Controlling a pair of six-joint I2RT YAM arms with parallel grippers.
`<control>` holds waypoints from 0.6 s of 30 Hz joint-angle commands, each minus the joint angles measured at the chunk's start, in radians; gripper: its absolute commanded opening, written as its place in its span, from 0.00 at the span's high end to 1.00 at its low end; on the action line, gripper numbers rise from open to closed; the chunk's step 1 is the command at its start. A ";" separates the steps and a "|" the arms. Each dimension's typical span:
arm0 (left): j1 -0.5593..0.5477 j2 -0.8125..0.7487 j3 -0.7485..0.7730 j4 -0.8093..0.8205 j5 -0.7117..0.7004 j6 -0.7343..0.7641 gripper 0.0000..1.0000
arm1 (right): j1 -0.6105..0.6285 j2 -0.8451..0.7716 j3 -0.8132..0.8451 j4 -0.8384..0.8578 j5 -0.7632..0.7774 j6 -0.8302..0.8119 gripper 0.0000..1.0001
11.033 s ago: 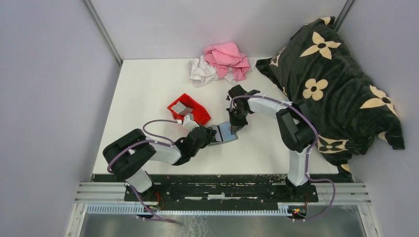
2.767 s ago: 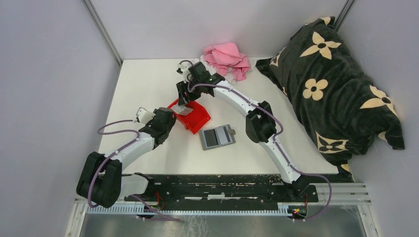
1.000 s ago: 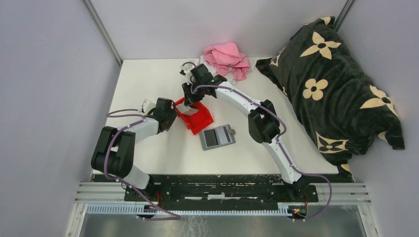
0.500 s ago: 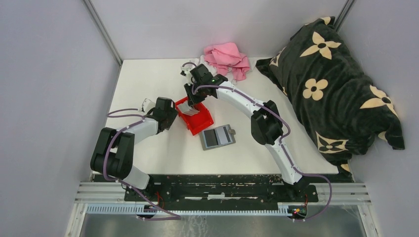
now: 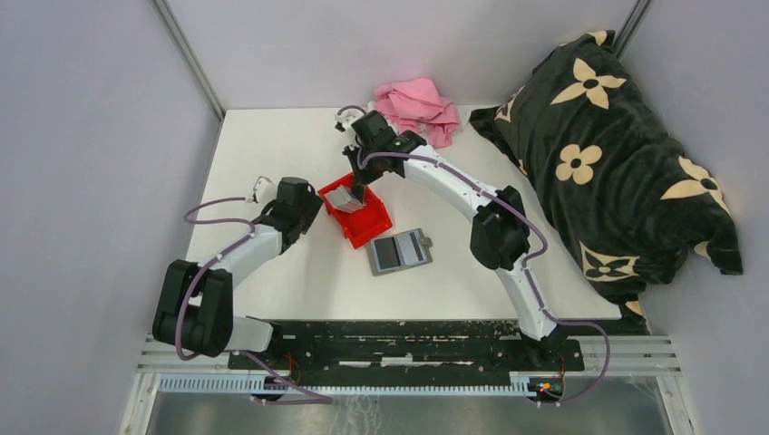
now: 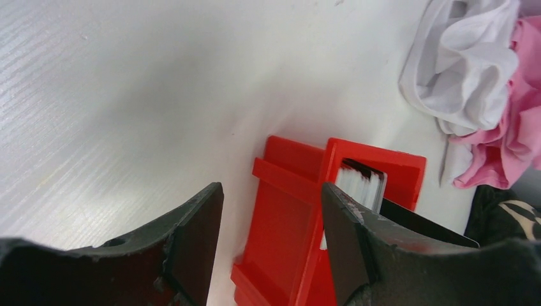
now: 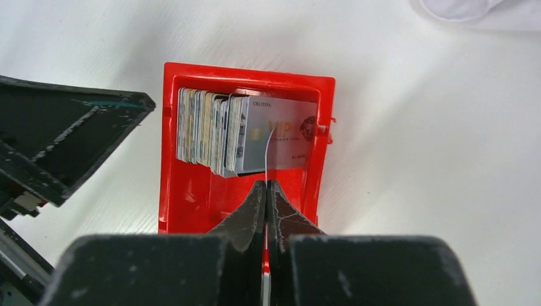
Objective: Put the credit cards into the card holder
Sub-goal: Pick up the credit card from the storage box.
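Note:
The credit cards stand on edge as a stack in the red bin, which shows in the top view mid-table. My right gripper reaches down into the bin and is shut on one thin card, seen edge-on between its fingertips. My left gripper is open at the bin's left end, its fingers both outside the bin's wall. The card holder lies open and flat on the table, right of the bin and near no gripper.
A pile of pink and white cloths lies at the table's back edge, just behind the right arm. A black pillow with cream flowers covers the right side. Grey walls close in the table at left and back.
My right gripper has shut on a single card at the stack's end. The left gripper has opened at the bin, and its arm has shifted a little.

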 commanded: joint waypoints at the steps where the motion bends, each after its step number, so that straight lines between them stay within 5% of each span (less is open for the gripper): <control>1: -0.005 -0.103 -0.003 0.003 -0.043 0.092 0.35 | 0.011 -0.131 -0.033 0.022 0.051 -0.008 0.99; 9: -0.043 -0.270 -0.001 0.001 -0.033 0.243 0.36 | 0.012 -0.314 -0.181 -0.001 0.035 0.003 0.99; 18: -0.053 -0.407 -0.116 0.212 0.406 0.424 0.37 | -0.018 -0.629 -0.511 -0.018 -0.134 0.090 0.99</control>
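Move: The right hand, with a dark card already in its shut fingers, has the open card holder roughly 16 cm back and 10 cm to its right, some 12 cm below. The red storage box's middle is about 6 cm back and 1 cm left of it, with the card stack 3 cm back and 4 cm left. From the empty left hand, the holder lies about 20 cm right and 12 cm back, the box about 9 cm right and 2 cm back. Up, back and to the right, with gathering speed, the right hand carries the pinched card clear of the storage box, rising about 9 cm and getting level-wise nearer the card holder while gaining height over it; its wrist barely turns. The left hand, still open and empty, rises some 10 cm beside the box, then eases right and slightly back as its fingers tip up and swing clockwise. ##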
